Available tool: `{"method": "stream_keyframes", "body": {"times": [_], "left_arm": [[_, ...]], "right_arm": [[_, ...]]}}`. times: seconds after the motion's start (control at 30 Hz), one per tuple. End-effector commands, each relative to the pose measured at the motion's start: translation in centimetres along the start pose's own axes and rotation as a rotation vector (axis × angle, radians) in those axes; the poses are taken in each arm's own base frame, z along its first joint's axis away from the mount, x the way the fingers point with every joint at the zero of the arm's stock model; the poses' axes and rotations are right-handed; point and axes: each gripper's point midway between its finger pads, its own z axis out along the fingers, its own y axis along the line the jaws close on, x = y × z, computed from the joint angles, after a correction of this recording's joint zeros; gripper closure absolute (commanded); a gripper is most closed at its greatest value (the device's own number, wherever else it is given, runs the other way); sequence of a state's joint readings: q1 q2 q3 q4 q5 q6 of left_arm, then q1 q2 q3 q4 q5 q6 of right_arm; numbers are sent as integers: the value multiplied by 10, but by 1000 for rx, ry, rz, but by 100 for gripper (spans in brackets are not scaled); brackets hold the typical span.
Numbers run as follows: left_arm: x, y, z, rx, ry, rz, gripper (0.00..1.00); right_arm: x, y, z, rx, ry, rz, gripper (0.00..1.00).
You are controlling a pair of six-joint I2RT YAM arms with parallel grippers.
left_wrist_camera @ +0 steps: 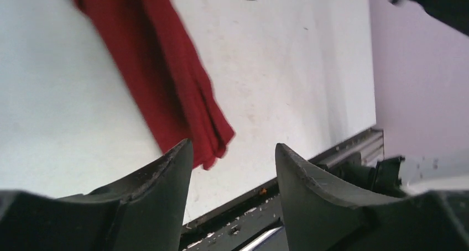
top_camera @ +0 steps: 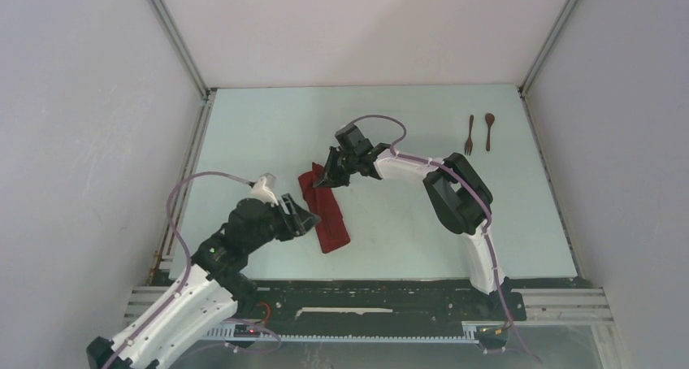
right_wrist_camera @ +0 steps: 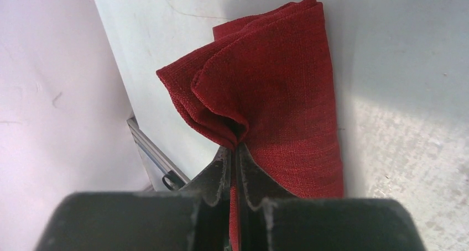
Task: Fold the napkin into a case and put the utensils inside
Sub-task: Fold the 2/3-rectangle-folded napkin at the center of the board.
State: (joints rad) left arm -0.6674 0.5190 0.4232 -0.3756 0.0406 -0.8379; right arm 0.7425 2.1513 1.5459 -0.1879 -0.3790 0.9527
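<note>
The dark red napkin [top_camera: 323, 212] lies folded into a narrow strip on the pale table, left of centre. My right gripper [top_camera: 328, 176] is shut on the strip's far end, and the cloth [right_wrist_camera: 271, 90] bunches up just ahead of its fingertips [right_wrist_camera: 236, 147]. My left gripper [top_camera: 311, 220] stands open beside the strip's left edge, near its front end. Its jaws are apart with nothing between them, and the cloth's end [left_wrist_camera: 182, 96] lies just beyond one fingertip. The wooden fork [top_camera: 470, 134] and spoon [top_camera: 489, 131] lie side by side at the far right of the table.
Grey walls close in the table on the left, right and back. A metal rail [top_camera: 366, 296] with the arm bases runs along the near edge. An aluminium frame post [right_wrist_camera: 157, 157] shows behind the napkin in the right wrist view.
</note>
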Motion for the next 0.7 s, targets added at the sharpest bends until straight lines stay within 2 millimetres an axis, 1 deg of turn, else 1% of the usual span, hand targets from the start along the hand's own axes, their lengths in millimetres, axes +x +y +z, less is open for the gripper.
{"method": "stream_keyframes", "body": {"times": [0.0,0.07,0.13,0.27,0.37,0.43,0.5,0.57,0.67], "left_arm": [[15,44,1,-164,158,-154,42],[6,57,8,-195,141,-215,46],[-7,66,17,-197,103,-282,53],[-22,90,42,-234,56,-375,62],[-33,99,61,-262,55,-418,70],[-38,100,71,-254,58,-444,73],[-41,110,77,-292,40,-450,76],[-42,119,78,-320,33,-450,79],[-54,124,73,-345,11,-420,76]], "right_arm": [[1,16,1,-70,11,-39,93],[6,14,4,-72,29,-50,92],[8,11,5,-67,40,-59,92],[12,13,8,-71,50,-87,92],[15,11,12,-63,57,-97,92],[15,9,16,-65,51,-106,92],[15,8,22,-75,51,-104,92],[12,11,26,-88,39,-109,93],[9,15,29,-100,16,-117,93]]}}
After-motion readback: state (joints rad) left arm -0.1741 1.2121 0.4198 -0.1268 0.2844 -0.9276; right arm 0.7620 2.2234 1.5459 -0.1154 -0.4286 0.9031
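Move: The folded napkin's middle lies about 8 cm ahead of the raised left hand, 2 cm to its right and 12 cm below. Its near end is some 2 cm back and 5 cm to this hand's right, down at the same level. From the right hand, whose nearly shut fingers are on the cloth near the far end, the napkin's middle is roughly 6 cm back, 3 cm to the right and 4 cm below. Left hand sinks some 12 cm, forward and left beside the napkin, closing; right lowers the still-pinched far fold. ##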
